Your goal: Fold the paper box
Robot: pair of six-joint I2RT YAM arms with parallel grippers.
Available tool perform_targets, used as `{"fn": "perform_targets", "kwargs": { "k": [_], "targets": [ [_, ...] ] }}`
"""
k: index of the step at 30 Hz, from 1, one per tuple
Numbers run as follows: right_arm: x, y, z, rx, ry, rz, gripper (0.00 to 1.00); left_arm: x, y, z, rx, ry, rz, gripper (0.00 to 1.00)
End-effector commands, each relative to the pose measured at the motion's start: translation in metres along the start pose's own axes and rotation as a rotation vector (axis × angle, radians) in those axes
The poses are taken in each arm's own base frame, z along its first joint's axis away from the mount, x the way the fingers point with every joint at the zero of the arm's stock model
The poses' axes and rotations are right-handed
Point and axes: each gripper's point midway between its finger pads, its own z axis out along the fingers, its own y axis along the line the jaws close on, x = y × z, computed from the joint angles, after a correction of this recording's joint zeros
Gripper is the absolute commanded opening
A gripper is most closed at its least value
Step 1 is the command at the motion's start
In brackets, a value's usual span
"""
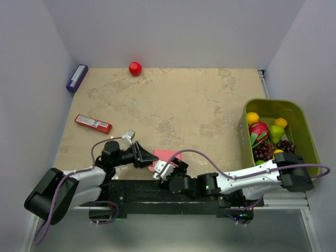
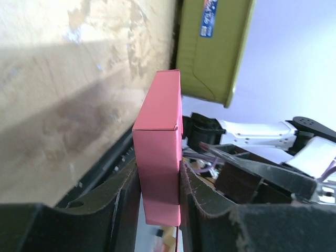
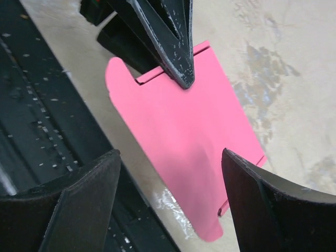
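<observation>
The pink paper box (image 1: pixel 167 155) sits at the near edge of the table, between the two arms. In the left wrist view it is a narrow pink block (image 2: pixel 160 131) standing on edge, with my left gripper (image 2: pixel 159 173) shut on its two flat sides. In the right wrist view the pink card (image 3: pixel 184 121) shows a broad face with a rounded flap at each end, and a left finger (image 3: pixel 173 47) presses on its far edge. My right gripper (image 3: pixel 169 155) hangs open just above that face, its fingers spread wide and touching nothing.
A green bin (image 1: pixel 304 123) of fruit stands at the right edge. A red ball (image 1: pixel 135 68) and a purple box (image 1: pixel 76 77) lie at the back. A narrow red packet (image 1: pixel 93 124) lies at the left. The black mounting rail (image 1: pixel 152 190) runs just in front of the box.
</observation>
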Motion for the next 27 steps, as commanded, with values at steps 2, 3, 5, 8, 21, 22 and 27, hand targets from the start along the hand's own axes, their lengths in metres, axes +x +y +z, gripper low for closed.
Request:
{"fn": "perform_targets", "kwargs": {
  "k": [2,3,5,8,21,22,27],
  "targets": [
    [-0.027,-0.011,0.006,0.208,-0.038,-0.134,0.80,0.022,-0.014,-0.017,0.065,0.094,-0.114,0.18],
    [-0.023,-0.007,0.010,0.218,-0.021,-0.179,0.80,0.027,-0.007,-0.020,0.055,0.099,-0.139,0.18],
    [-0.026,-0.004,0.012,0.244,-0.024,-0.207,0.79,0.029,-0.010,-0.024,0.073,0.097,-0.159,0.18],
    [-0.026,-0.003,0.016,0.275,-0.006,-0.244,0.74,0.035,-0.007,-0.028,0.072,0.112,-0.170,0.18],
    [-0.007,0.003,0.010,0.049,0.155,-0.315,0.29,0.021,-0.006,-0.033,0.056,0.093,-0.047,0.77],
    [-0.007,0.000,0.010,0.030,0.171,-0.306,0.29,0.009,-0.004,-0.034,0.042,0.054,0.044,0.79],
    [-0.015,-0.031,0.010,-0.106,0.244,-0.156,0.28,-0.039,0.007,-0.055,-0.140,-0.065,0.260,0.84]
  ]
}}
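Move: The box, already held at its left edge by the left fingers, has its middle about 5 cm to the left hand's right, 1 cm back and 1 below. From the open right hand its middle is roughly 3 cm ahead, 3 cm left and 3 lower. The red carton lies far off, some 17 cm ahead and 31 cm left of the left hand, about 8 cm down. Left hand rises 3 cm with the box, right pinches it, then left opens and retreats left, sinking. ##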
